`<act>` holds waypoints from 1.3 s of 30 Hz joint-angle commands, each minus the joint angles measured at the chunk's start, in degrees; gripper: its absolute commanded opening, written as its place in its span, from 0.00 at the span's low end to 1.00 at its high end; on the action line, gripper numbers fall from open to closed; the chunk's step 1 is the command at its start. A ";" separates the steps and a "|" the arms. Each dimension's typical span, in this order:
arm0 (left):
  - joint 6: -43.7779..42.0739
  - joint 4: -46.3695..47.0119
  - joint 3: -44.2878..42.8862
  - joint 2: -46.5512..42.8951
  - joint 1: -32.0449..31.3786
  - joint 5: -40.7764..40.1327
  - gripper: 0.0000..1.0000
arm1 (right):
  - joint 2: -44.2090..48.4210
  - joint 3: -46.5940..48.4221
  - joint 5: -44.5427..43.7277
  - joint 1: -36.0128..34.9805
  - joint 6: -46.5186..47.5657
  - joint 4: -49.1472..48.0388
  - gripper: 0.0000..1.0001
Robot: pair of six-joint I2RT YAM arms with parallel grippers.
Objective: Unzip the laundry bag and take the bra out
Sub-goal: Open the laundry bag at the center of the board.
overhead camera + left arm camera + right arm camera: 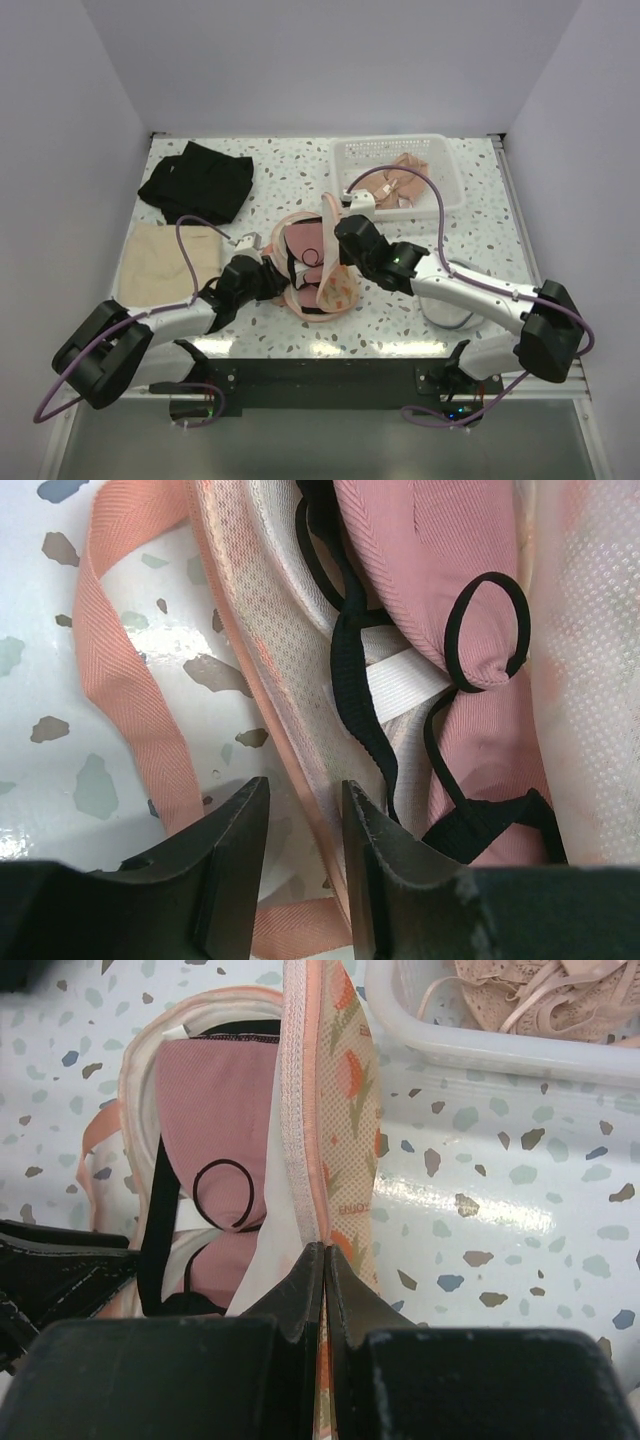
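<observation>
The laundry bag lies unzipped at mid-table, its floral flap standing upright. My right gripper is shut on that flap's peach edge and holds it up; in the top view it sits just right of the bag. Inside lies the pink bra with black straps, also seen in the wrist views. My left gripper is open and straddles the bag's near mesh rim, with a gap showing beside the left finger. From above it sits at the bag's left side.
A white basket with beige lingerie stands at the back right, close behind the flap. A black garment lies back left and a beige cloth at the left. A peach strap trails on the tabletop.
</observation>
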State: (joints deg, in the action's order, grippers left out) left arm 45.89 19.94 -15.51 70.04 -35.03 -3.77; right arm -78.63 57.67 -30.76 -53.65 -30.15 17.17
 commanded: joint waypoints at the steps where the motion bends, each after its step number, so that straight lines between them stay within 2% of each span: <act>1: 0.78 5.63 0.48 0.80 -0.31 1.31 0.36 | 2.34 -0.72 -1.93 0.30 -1.31 0.49 0.00; 4: 0.61 5.63 0.22 0.97 -0.31 1.14 0.28 | 2.87 -1.24 -2.02 0.30 -1.66 1.02 0.00; 7: 0.34 4.76 0.04 0.71 -0.31 0.61 0.11 | 3.92 -2.12 -2.28 0.21 -1.93 1.81 0.00; 10: 0.08 2.65 -0.31 -0.34 -0.31 -0.70 0.00 | 5.06 -2.74 -2.37 0.21 -1.84 3.21 0.00; 22: -2.56 -14.49 -1.28 -13.26 -0.31 -10.02 0.00 | 12.71 -8.01 -5.45 0.21 -4.12 11.22 0.00; 39: -0.36 -19.68 -0.05 -15.11 -0.31 -10.29 0.00 | 17.98 -16.71 -11.86 0.39 -13.87 16.75 0.00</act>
State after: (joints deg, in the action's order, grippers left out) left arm 45.01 0.64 -15.31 55.59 -35.07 -12.45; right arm -62.57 41.78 -37.34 -53.56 -39.35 31.53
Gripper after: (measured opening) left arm 0.030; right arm 0.008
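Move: The laundry bag's left rim lies practically between the left fingertips, which are still part open; the bra is some 5 cm ahead and 5 cm to the right of them. The right hand already holds the flap's free edge, bound for bare table about 6 cm back, 11 cm right and 14 cm below. From the right hand, the round mesh bag lies some 25 cm right and 7 cm back, the white basket about 21 cm ahead and 13 cm right. The laundry bag's left rim is pinched as the left fingers shut, then drawn about 5 cm left with a small lift and dip and a slight drift back. Its flap edge, still clamped in the right fingers, is pulled away from the bra, about 10 cm right, some 6 cm back and then 5 cm down towards the table, that wrist turning a little clockwise. ##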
